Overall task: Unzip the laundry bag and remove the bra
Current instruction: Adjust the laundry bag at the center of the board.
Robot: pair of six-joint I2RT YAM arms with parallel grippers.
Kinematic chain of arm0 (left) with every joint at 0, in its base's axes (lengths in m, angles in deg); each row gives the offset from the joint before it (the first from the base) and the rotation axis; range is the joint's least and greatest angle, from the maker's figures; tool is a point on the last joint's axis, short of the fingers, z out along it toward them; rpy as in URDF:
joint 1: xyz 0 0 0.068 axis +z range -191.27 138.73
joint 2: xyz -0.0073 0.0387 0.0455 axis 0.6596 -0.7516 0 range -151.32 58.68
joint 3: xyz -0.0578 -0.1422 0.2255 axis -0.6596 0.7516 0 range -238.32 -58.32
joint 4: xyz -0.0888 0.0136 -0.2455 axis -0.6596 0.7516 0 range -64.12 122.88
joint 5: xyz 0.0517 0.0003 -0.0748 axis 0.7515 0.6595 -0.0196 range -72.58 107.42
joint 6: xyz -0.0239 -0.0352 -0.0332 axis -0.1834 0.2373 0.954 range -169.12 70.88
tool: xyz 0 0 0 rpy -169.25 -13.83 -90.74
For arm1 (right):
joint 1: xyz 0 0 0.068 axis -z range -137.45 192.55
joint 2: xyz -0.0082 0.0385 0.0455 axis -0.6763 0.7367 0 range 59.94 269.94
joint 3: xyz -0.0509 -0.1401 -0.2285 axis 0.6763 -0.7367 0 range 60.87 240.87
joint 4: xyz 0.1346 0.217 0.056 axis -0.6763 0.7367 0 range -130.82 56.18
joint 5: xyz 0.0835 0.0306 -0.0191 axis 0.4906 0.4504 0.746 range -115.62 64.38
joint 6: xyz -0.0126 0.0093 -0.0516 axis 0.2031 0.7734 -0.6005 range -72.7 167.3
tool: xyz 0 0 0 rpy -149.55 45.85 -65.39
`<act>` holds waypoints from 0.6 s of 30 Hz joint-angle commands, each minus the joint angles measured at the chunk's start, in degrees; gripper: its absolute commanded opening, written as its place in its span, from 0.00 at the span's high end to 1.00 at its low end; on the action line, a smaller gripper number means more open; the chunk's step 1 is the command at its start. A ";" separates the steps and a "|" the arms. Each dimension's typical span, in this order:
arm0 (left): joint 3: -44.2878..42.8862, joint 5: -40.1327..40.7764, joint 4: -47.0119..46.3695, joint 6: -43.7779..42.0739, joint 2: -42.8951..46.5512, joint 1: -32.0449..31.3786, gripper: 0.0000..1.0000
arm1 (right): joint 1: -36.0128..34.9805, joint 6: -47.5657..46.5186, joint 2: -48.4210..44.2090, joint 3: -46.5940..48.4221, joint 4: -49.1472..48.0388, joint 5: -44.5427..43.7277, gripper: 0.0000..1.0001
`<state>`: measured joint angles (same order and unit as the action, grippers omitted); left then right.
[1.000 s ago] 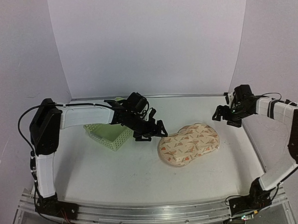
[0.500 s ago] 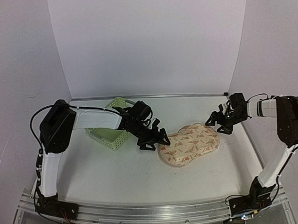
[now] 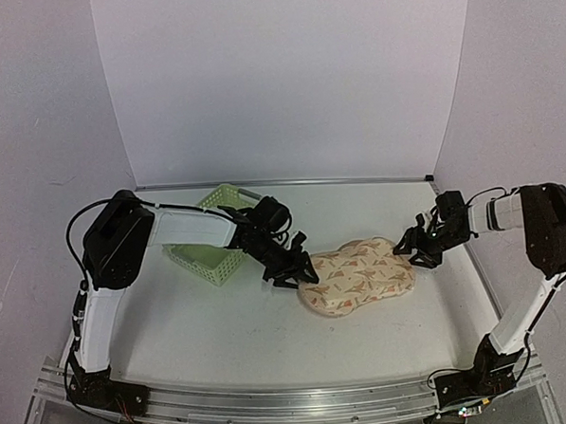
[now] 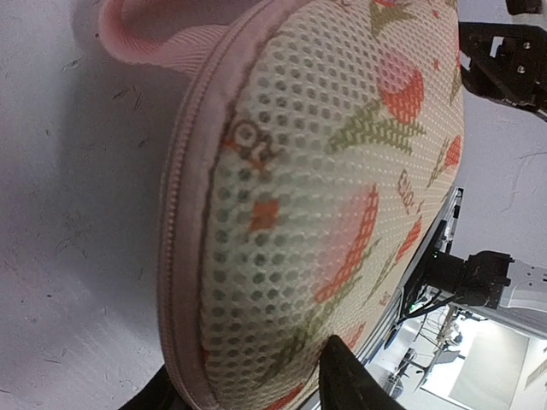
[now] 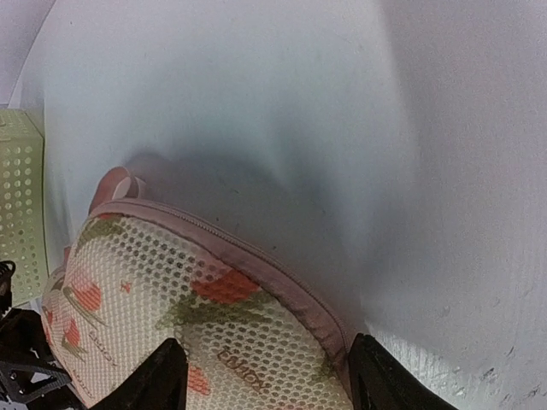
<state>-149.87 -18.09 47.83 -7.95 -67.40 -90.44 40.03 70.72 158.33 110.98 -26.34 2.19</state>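
The beige laundry bag (image 3: 358,276) with reddish and green motifs lies flat on the table, its zip closed. My left gripper (image 3: 300,271) is open, its jaws straddling the bag's left end. In the left wrist view the mesh bag (image 4: 325,171) fills the frame, with the zip (image 4: 184,213) running down its side and my gripper (image 4: 256,393) at the bottom. My right gripper (image 3: 414,249) is open over the bag's right end. The right wrist view shows the bag (image 5: 171,316) between its fingers (image 5: 269,380). No bra shows.
A light green slotted basket (image 3: 207,252) stands on the table just left of the left gripper and shows at the left edge of the right wrist view (image 5: 17,196). A pink loop (image 4: 145,26) sticks out of the bag's far side. White walls enclose the table.
Both grippers have come down and in onto the bag's two ends. The bag has shifted slightly toward the near left.
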 commanded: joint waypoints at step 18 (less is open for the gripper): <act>-16.45 -8.08 -1.58 0.10 -8.06 7.12 1.00 | -3.62 10.50 -24.95 -19.88 1.76 1.42 0.57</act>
<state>-160.78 -22.52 48.42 -7.32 -74.62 -84.56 39.33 77.50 139.09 92.75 -26.23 2.19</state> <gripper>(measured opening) 0.081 0.430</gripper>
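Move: The laundry bag lies flat between my hands, its left end already between my half-open left fingers and its right end between my right fingers. Its middle is about 12 cm to the right of my left hand, level with it, and roughly 12 cm left and 6 cm back from my right. The pink loop is some 10 cm ahead and 6 cm right of my left hand; the green basket is about 15 cm ahead and 24 cm left of it. I turn the laundry bag flat by its ends: my left hand closes until it pinches the bag's left end and carries it about 6 cm forward. Meanwhile my right hand draws the right end some 8 cm straight back, its fingers closing partway around the corner. Both hands stay low, hardly changing height. ##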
